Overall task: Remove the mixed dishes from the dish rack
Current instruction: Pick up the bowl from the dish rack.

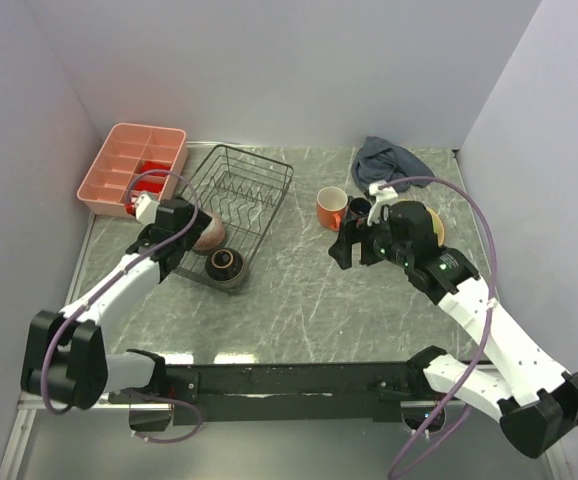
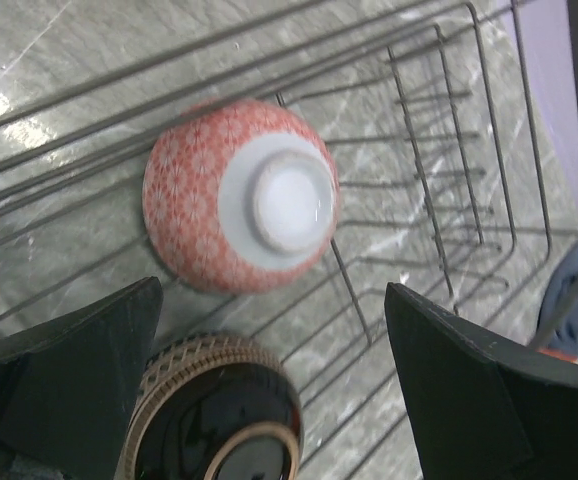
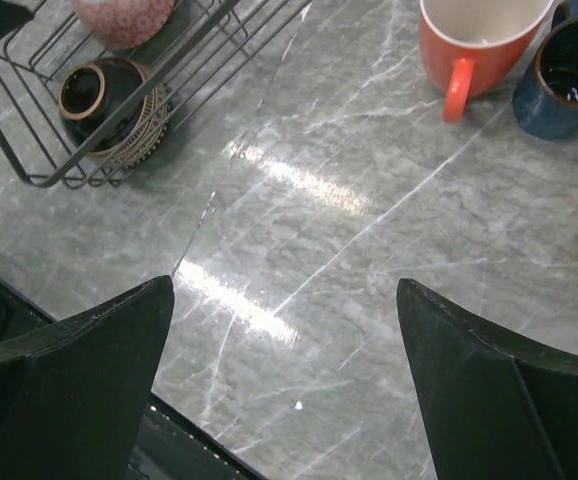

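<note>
The black wire dish rack [image 1: 237, 195] stands left of centre. In its near end lie the pinkish bowl [image 1: 210, 237], upside down, and the dark brown bowl [image 1: 225, 266]. My left gripper [image 1: 183, 228] hovers over them, open and empty. In the left wrist view the pinkish bowl [image 2: 239, 195] lies ahead of the left gripper [image 2: 271, 300], with the brown bowl [image 2: 219, 410] close by the left finger. The orange mug [image 1: 332, 208], dark blue cup [image 1: 359, 210] and tan-yellow plate [image 1: 433, 230] sit on the table at right. My right gripper [image 1: 355, 248] is open and empty over bare table. The lime green plate is out of view.
A pink compartment tray [image 1: 132, 168] stands at the back left beside the rack. A blue-grey cloth [image 1: 389, 160] lies at the back right. White walls close in the table on three sides. The right wrist view shows the mug [image 3: 474, 45], cup [image 3: 569, 75] and rack corner [image 3: 29, 150].
</note>
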`<state>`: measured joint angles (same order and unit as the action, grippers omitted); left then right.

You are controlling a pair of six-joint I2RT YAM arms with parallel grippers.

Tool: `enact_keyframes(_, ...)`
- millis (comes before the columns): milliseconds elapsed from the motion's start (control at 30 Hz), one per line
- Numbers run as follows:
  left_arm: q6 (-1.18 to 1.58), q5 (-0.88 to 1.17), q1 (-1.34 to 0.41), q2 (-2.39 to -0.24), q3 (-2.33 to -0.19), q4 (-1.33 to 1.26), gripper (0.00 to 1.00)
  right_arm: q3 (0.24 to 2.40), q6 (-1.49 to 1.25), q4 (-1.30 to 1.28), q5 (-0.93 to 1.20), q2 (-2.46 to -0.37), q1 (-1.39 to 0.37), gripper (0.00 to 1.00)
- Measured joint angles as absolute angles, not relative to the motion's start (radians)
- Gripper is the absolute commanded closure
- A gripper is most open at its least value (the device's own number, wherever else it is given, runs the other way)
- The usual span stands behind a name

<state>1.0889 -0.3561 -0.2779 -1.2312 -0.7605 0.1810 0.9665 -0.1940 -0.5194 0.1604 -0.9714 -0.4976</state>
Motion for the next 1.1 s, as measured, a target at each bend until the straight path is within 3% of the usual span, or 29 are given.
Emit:
enact_keyframes(500,1.258,-0.387,-0.255,-1.483,-0.851,0.16,0.0,0.914,-0.192,-0.514,0.169,-0.882,-0.498,0.0)
enact_keyframes(1100,1.427,-0.391,-0.255,-1.468,-0.782,0.117,0.0,0.89,-0.185,-0.509,0.149,-0.868,-0.498,0.0)
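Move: The left hand, open and empty, hangs over the near left part of the rack. The pink bowl lies about 5 cm ahead, 3 cm to its right and 8 cm below. The black bowl is about 3 cm back and 7 cm right of the hand, the rack's middle roughly 11 cm ahead and 7 cm right. From the right hand the pink bowl is about 15 cm ahead, 32 cm to the left and 17 cm lower. Down towards the pink bowl goes the left hand, first forward and down together by some 3 cm, then almost straight down and, last, easing slightly back, about 5 cm lower in all. As it sinks, the wrist turns some 15 degrees counter-clockwise and rolls about 10 degrees, its left side dropping. The fingers stay wide open, with no touch to be seen. ##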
